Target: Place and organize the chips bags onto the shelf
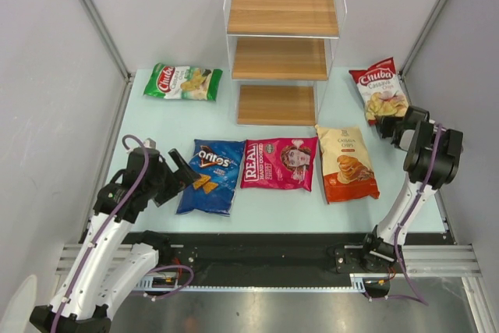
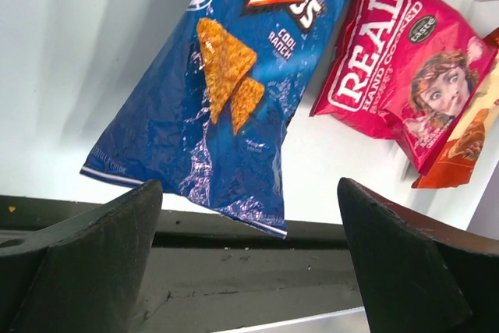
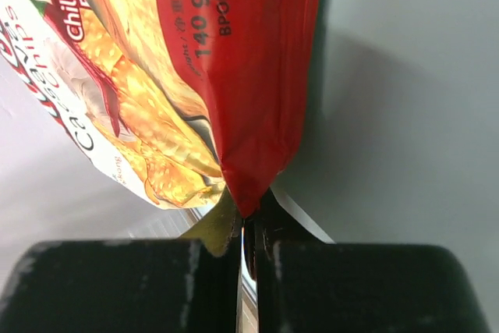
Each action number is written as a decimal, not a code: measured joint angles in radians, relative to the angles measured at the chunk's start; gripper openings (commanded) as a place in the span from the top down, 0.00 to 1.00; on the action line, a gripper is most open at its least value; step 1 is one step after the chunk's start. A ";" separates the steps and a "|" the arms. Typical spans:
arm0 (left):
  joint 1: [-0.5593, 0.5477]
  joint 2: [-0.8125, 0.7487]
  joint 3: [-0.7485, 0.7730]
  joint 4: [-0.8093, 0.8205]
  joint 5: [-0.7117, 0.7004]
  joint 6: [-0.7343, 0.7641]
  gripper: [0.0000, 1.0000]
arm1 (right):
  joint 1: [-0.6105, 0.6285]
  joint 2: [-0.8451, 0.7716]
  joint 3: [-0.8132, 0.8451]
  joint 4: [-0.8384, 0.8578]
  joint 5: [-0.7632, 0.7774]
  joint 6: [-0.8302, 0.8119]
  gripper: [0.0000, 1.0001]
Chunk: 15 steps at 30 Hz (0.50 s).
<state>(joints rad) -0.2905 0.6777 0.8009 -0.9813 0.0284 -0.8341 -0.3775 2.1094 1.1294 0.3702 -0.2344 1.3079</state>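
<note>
The shelf [image 1: 284, 13], white wire with three wooden steps, stands at the back centre with bare boards. Five chips bags lie on the table: green Chuba [image 1: 182, 82] back left, red Chuba cassava [image 1: 379, 90] back right, blue Doritos [image 1: 210, 175], pink Real [image 1: 279, 163] and an orange-and-cream bag [image 1: 347, 163] in a front row. My right gripper [image 1: 387, 124] [image 3: 249, 228] is shut on the near edge of the red Chuba bag [image 3: 234, 76]. My left gripper [image 1: 187, 173] [image 2: 249, 193] is open, nothing between its fingers, at the Doritos bag's [image 2: 226, 99] near left corner.
Grey walls close in the table on the left, back and right. A black rail [image 1: 257, 249] runs along the near edge between the arm bases. In the left wrist view the Real bag [image 2: 398, 76] lies just right of the Doritos, the orange bag [image 2: 460, 154] beyond.
</note>
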 measured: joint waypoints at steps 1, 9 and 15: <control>0.000 -0.001 0.000 0.007 -0.001 0.000 0.01 | -0.002 -0.029 -0.035 -0.006 -0.014 -0.015 1.00; 0.000 -0.002 0.000 0.064 0.002 0.007 0.01 | -0.003 -0.307 -0.261 -0.146 -0.082 -0.093 1.00; 0.000 0.044 -0.003 0.143 0.037 0.034 0.01 | -0.051 -0.587 -0.309 -0.252 -0.151 -0.102 1.00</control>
<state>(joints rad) -0.2905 0.7216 0.7975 -0.8387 0.0650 -0.7998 -0.4282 1.5227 0.8207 0.1181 -0.3859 1.2060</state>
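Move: The right gripper already has the red Chuba bag pinched by its near corner, low over the table; the bag's middle lies about 11 cm ahead. The shelf's lowest board is some 7 cm ahead and 35 cm to this hand's left, about level. The orange casava bag lies roughly 14 cm back and 13 cm left, the pink REAL bag 14 cm back and 35 cm left. From the left hand, that board is about 42 cm ahead, 25 cm right and 14 cm lower. Keep the right fingers shut on the Chuba bag's corner and draw it back fast, about 10 cm and slightly left, staying low at first. Then sweep upward some 10 cm, letting the wrist swing only a few degrees counter-clockwise. Ease the open, empty left gripper about 3 cm forward and slightly up above the Doritos bag. ##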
